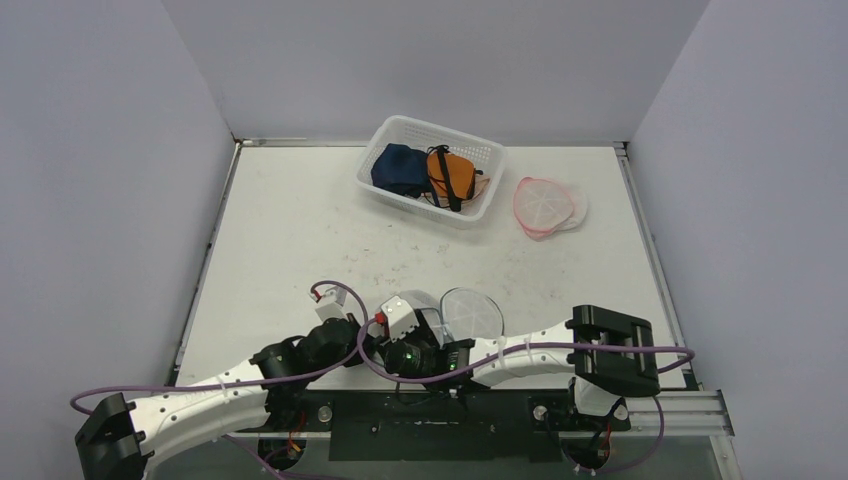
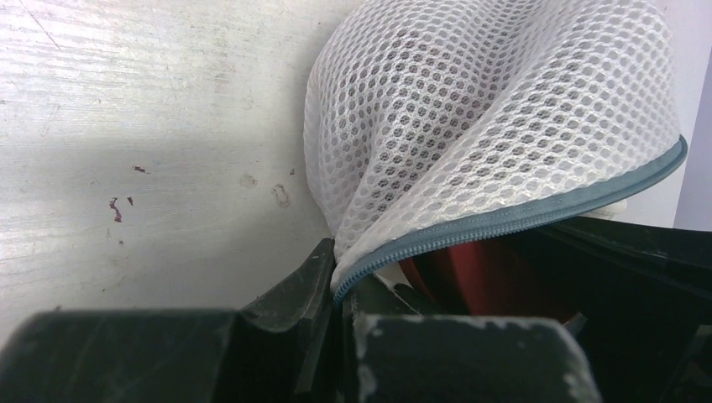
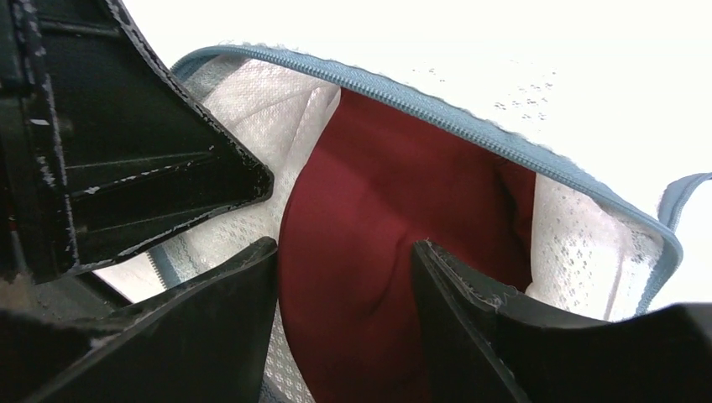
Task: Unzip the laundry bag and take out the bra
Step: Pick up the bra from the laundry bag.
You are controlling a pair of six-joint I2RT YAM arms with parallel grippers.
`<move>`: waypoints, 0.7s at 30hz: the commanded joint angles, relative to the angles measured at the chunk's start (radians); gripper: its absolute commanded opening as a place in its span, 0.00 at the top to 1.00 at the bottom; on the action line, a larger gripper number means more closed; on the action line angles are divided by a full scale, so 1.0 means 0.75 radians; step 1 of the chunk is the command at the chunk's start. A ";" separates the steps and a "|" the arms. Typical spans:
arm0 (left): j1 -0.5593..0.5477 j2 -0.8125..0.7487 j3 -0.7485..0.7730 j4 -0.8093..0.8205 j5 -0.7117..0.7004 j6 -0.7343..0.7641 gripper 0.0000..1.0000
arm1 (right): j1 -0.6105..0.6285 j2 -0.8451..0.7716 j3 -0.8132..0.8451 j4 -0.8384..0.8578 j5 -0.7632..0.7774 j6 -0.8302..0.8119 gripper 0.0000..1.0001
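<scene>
The white mesh laundry bag lies at the table's near edge, between both arms. My left gripper is shut on the bag at its blue-grey zipper edge and holds that edge up. The mouth gapes, and the dark red bra shows inside. My right gripper reaches into the mouth with its jaws open. One finger stands on each side of a fold of the bra, and both touch the fabric. A sliver of the bra shows under the zipper in the left wrist view.
A white basket at the back centre holds a blue bundle and an orange one. A pink-rimmed mesh bag lies to its right. Grey walls close in the table on three sides.
</scene>
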 commanded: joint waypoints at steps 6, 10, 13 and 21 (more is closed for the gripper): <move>-0.001 0.009 0.020 0.040 -0.011 0.007 1.00 | 0.003 0.125 0.095 -0.044 0.113 0.049 0.55; -0.001 -0.013 0.018 0.025 -0.015 0.007 1.00 | 0.004 0.113 0.094 -0.067 0.131 0.061 0.68; -0.002 -0.034 0.012 0.011 -0.017 0.005 1.00 | 0.004 0.071 0.078 -0.069 0.115 0.055 0.80; -0.002 -0.065 0.030 -0.013 -0.033 0.003 1.00 | 0.003 -0.126 -0.041 -0.008 -0.096 -0.037 0.95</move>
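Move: The dark-red bra lies in the open laundry bag right under the open right fingers, its middle about 2 cm ahead, roughly level left-right and some 3 cm below. The middle of the bag is about 3 cm ahead and 4 cm to the right, its round lid some 6 cm ahead and 16 cm to the right. From the left hand, which holds the rim's corner, the bra lies about level fore and aft, 6 cm to the right and 2 cm lower. The right hand dips about 2 cm farther down into the bag mouth, easing slightly forward, and shuts its open fingers on the bra, pinching up a fold of the red cloth, then comes back up about 1.5 cm with a slight draw back, still gripping. The left fingers keep the zippered rim pinched beside it, rising less than 1 cm towards the end. ##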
